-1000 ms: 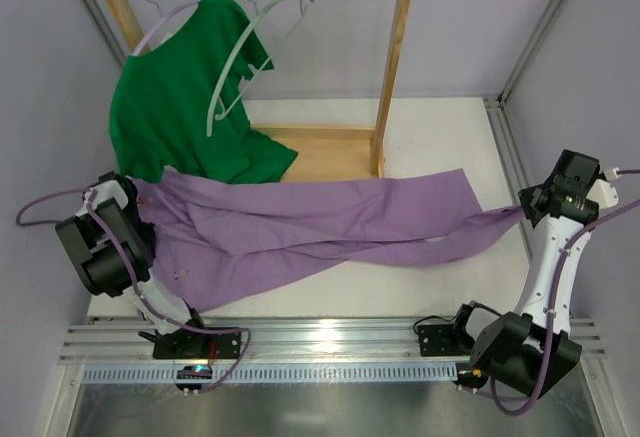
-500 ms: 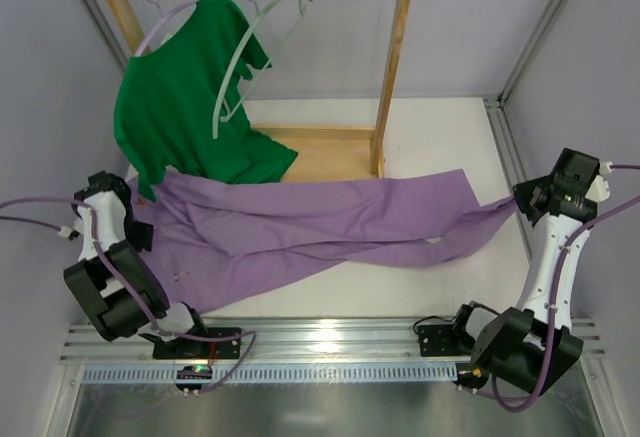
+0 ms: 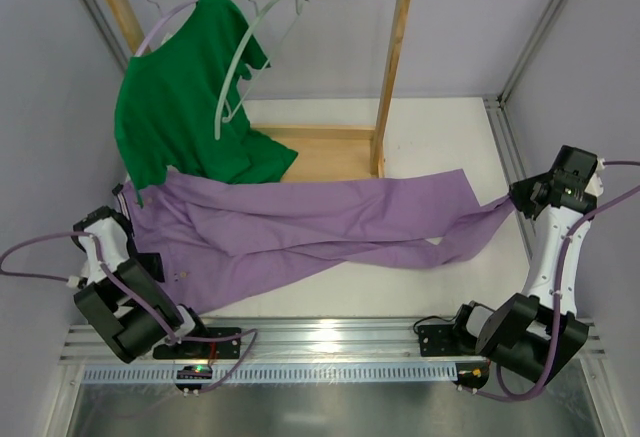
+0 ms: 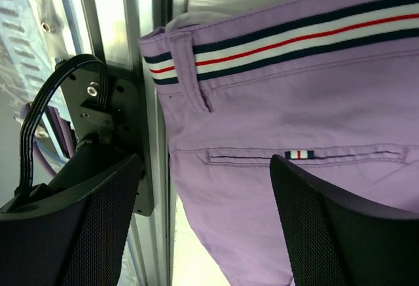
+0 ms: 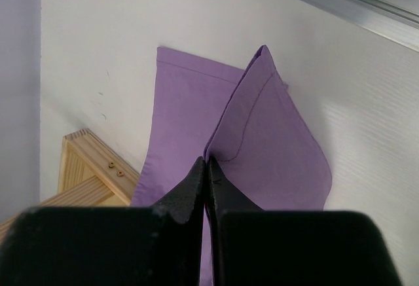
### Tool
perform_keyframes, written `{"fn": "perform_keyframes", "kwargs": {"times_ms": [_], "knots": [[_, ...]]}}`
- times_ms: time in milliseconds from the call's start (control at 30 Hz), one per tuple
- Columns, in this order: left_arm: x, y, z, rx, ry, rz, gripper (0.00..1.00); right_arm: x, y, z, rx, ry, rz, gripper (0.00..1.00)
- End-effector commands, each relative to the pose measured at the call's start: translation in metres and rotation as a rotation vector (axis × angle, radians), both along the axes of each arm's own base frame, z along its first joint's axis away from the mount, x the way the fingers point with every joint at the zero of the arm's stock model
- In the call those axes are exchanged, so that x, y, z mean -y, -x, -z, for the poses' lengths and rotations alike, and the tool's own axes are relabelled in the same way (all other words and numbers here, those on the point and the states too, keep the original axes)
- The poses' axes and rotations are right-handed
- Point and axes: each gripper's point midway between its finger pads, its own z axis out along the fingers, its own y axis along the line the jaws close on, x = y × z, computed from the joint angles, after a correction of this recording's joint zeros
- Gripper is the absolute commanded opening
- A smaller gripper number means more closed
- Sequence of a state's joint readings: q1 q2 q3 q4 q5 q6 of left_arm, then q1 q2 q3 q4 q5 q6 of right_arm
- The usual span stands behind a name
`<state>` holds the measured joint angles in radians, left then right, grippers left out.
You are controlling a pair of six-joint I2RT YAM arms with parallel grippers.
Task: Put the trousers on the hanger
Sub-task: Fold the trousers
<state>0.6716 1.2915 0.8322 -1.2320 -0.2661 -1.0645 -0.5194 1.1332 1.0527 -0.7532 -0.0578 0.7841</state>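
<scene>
The lilac trousers (image 3: 300,227) lie spread across the white table, waist at the left and leg ends at the right. In the left wrist view their striped waistband (image 4: 294,34) and back pocket lie beyond my left gripper (image 4: 206,227), which is open and holds nothing. In the top view the left gripper (image 3: 128,219) sits at the waist's left edge. My right gripper (image 3: 518,197) is shut on a fold of a trouser leg end (image 5: 262,142), pinched at its fingertips (image 5: 208,165). The pale grey-green hanger (image 3: 240,57) hangs bare on the wooden rail.
A wooden clothes rack (image 3: 392,67) stands at the back, with its base board (image 3: 330,152) behind the trousers. A dark green T-shirt (image 3: 180,107) hangs on a lavender hanger at the rack's left, its hem reaching the trousers. An aluminium rail (image 3: 330,337) runs along the near edge.
My left gripper went from shut to open and let go of the waist, and the left arm drew back toward the near left. The right gripper stayed shut on the leg.
</scene>
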Motion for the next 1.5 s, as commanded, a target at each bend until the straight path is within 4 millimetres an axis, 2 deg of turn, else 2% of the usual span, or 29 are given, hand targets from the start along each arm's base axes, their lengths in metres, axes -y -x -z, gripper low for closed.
{"fn": "perform_keyframes", "kwargs": {"times_ms": [0, 100, 300, 433, 633, 733, 833, 900, 933, 1000, 1133, 1200, 1300, 1467], "knots": [[0.008, 0.016, 0.004, -0.039, 0.033, -0.075, 0.81, 0.003, -0.009, -0.008, 0.032, 0.014, -0.015, 0.04], [0.012, 0.021, 0.007, -0.039, 0.027, -0.109, 0.79, 0.006, -0.01, -0.011, 0.039, 0.023, -0.008, 0.04], [0.002, 0.019, 0.013, 0.004, -0.026, -0.209, 0.78, 0.01, -0.012, -0.018, 0.041, 0.042, -0.004, 0.04], [-0.005, 0.016, 0.021, -0.03, -0.018, -0.197, 0.76, 0.012, -0.01, -0.017, 0.034, 0.056, -0.001, 0.04], [-0.005, 0.012, 0.04, -0.05, 0.022, -0.19, 0.7, 0.01, -0.014, -0.018, 0.053, 0.039, -0.002, 0.04], [-0.01, 0.016, 0.045, -0.08, 0.004, -0.174, 0.66, 0.011, -0.013, -0.019, 0.051, 0.045, 0.005, 0.04], [-0.014, 0.015, 0.054, -0.094, 0.003, -0.144, 0.56, 0.01, -0.01, -0.017, 0.05, 0.05, 0.009, 0.04], [-0.02, 0.011, 0.055, -0.084, -0.008, -0.132, 0.37, 0.012, -0.01, -0.018, 0.054, 0.062, 0.013, 0.04], [-0.023, 0.008, 0.054, -0.068, -0.012, -0.097, 0.17, 0.013, -0.01, -0.021, 0.056, 0.069, 0.012, 0.04], [-0.034, 0.002, 0.054, -0.048, -0.042, -0.063, 0.03, 0.016, -0.007, -0.022, 0.038, 0.079, 0.024, 0.04], [-0.043, -0.004, 0.049, -0.041, -0.06, -0.017, 0.0, 0.016, -0.005, -0.026, 0.04, 0.087, 0.023, 0.04], [-0.051, -0.014, 0.045, -0.001, -0.077, -0.014, 0.0, 0.016, -0.005, -0.026, 0.036, 0.085, 0.023, 0.04], [-0.062, -0.04, 0.04, 0.114, -0.103, 0.019, 0.0, 0.015, -0.003, -0.029, 0.036, 0.091, 0.018, 0.04], [-0.071, -0.081, 0.027, 0.253, -0.085, 0.115, 0.01, 0.017, 0.001, -0.029, 0.047, 0.118, 0.03, 0.04]]}}
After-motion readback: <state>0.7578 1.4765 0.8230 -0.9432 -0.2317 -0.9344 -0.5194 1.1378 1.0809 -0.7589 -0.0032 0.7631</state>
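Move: Beneath the left hand's open fingers, the belt-loop end of the trousers' striped waistband lies about 5 cm down, 1 cm back and 1 cm to the left. The trousers' pocket is some 6 cm ahead, 5 cm right and 6 cm below this hand; the metal rail runs about 6 cm behind, straight back and 6 cm down. From the right hand, the waistband spot is roughly 68 cm left, 18 cm back and 17 cm lower. Easing back about 2 cm, the left hand then sinks some 4 cm onto the belt-loop end of the waistband, closes its fingers and pinches the band there. Keeping low, it drags the band forward about 4 cm and left 3 cm, away from the metal rail, rising barely 1 cm. The right hand keeps its pinch on the leg end, almost in place. ##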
